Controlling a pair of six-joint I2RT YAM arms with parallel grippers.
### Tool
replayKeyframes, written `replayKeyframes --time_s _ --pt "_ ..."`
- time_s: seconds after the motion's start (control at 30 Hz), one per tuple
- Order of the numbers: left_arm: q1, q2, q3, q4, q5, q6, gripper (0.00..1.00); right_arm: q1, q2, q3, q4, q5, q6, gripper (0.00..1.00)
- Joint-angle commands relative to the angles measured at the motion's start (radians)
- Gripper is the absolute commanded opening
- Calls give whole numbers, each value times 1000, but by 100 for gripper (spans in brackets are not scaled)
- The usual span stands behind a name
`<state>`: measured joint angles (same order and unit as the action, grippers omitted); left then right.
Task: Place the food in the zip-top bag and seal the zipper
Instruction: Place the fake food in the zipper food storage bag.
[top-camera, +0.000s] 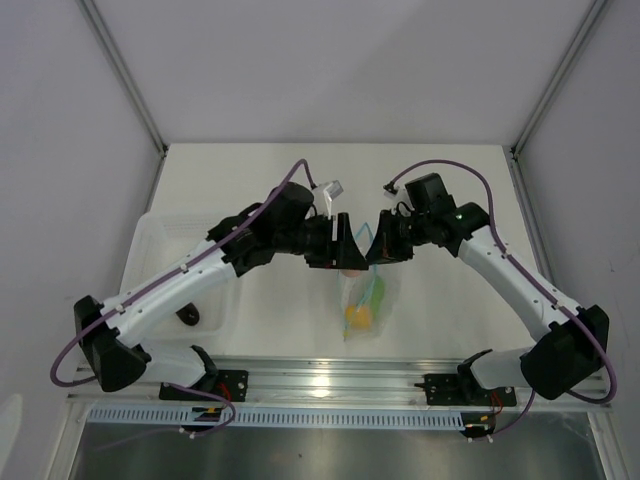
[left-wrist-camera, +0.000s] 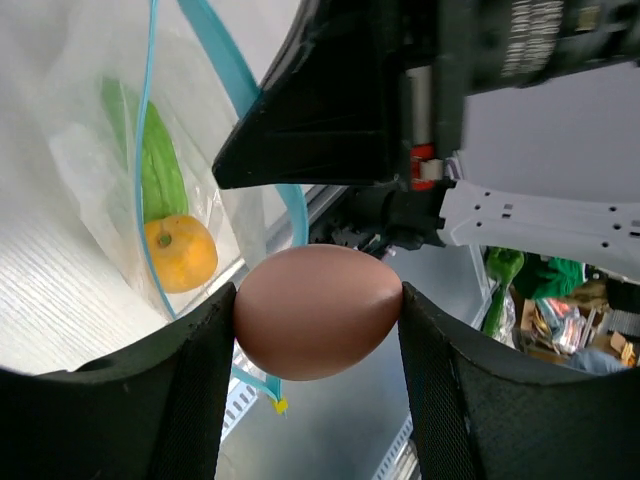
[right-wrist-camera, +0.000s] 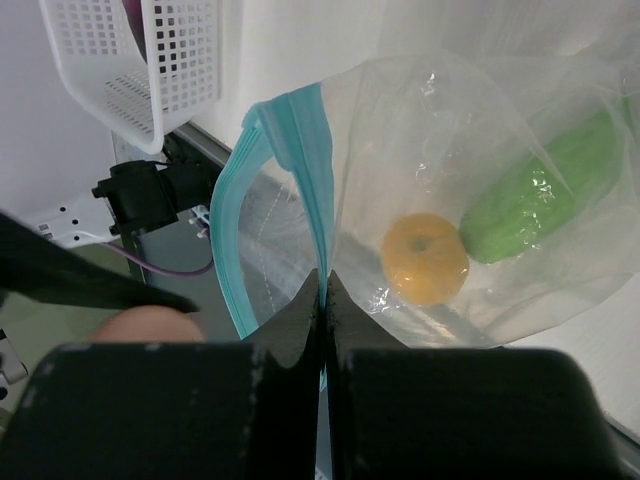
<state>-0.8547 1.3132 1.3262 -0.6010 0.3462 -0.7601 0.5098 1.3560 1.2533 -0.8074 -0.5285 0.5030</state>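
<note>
The zip-top bag (top-camera: 367, 303) hangs open over the table's middle, its mouth upward. My right gripper (right-wrist-camera: 324, 285) is shut on one side of the light blue zipper (right-wrist-camera: 310, 140); the other side bows away. Inside lie a green oblong piece (right-wrist-camera: 545, 190) and a yellow round piece (right-wrist-camera: 424, 257), which also show in the left wrist view as the green piece (left-wrist-camera: 160, 165) and yellow piece (left-wrist-camera: 180, 252). My left gripper (left-wrist-camera: 317, 320) is shut on a pink round piece (left-wrist-camera: 317, 310), held just beside the bag's mouth and the right gripper (top-camera: 380, 245).
A white perforated basket (right-wrist-camera: 150, 60) stands on the left of the table (top-camera: 165, 245), with a dark purple piece (top-camera: 188, 316) in it. An aluminium rail (top-camera: 330, 380) runs along the near edge. Frame posts rise at the back corners.
</note>
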Motion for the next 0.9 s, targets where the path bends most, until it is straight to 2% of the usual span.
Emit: replayKeyframes --time_s 0.0,0.5,0.57,0.6,0.63,0.67,0.73,0.8,0.83,0.87 --pt "-12 32 24 14 70 -2 1 9 -51 47 -13 8 25 0" --pt "-10 162 70 -152 -24 41 2 18 -84 52 -32 5 35 0" --pt "-10 156 70 -160 -45 41 20 16 -83 49 -33 5 31 0" --pt "-10 143 68 -164 -67 35 35 18 -84 47 -33 5 31 0" --pt "-10 133 65 -160 -75 36 63 18 -84 46 -32 5 31 0" --pt "-10 126 64 -160 -88 38 73 18 -83 44 -30 5 31 0" --pt "-10 103 62 -160 -113 45 87 18 -80 43 -30 4 28 0" --pt "-10 83 61 -157 -128 57 90 18 -78 41 -29 4 23 0" --pt "-10 77 59 -149 -130 62 98 18 -75 41 -29 4 23 0" --pt "-9 72 54 -146 -127 67 99 18 -77 38 -26 4 22 0"
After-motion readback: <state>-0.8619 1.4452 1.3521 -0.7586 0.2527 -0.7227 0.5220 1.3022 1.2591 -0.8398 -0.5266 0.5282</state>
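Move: My left hand holds the pinkish toy egg above the open bag. The middle of the bag's mouth is about 9 cm below this hand, 2 cm back and 1 cm right. In the bag, some 22 cm down, the orange lies roughly 5 cm back and 1 cm right, and the green vegetable 1 cm ahead and 5 cm right. From my right hand, which pinches the zipper edge, the mouth's middle is about 7 cm back, 4 cm left and 2 cm lower. I lower my left hand about 7 cm, nearly straight down into the bag's mouth, tipping its fingers some 15 degrees more steeply downward. At the bottom I spread them wide and let go of the egg, easing slightly left and starting to lift. My right hand keeps its pinch on the zipper edge, drawing it a little up and back. ##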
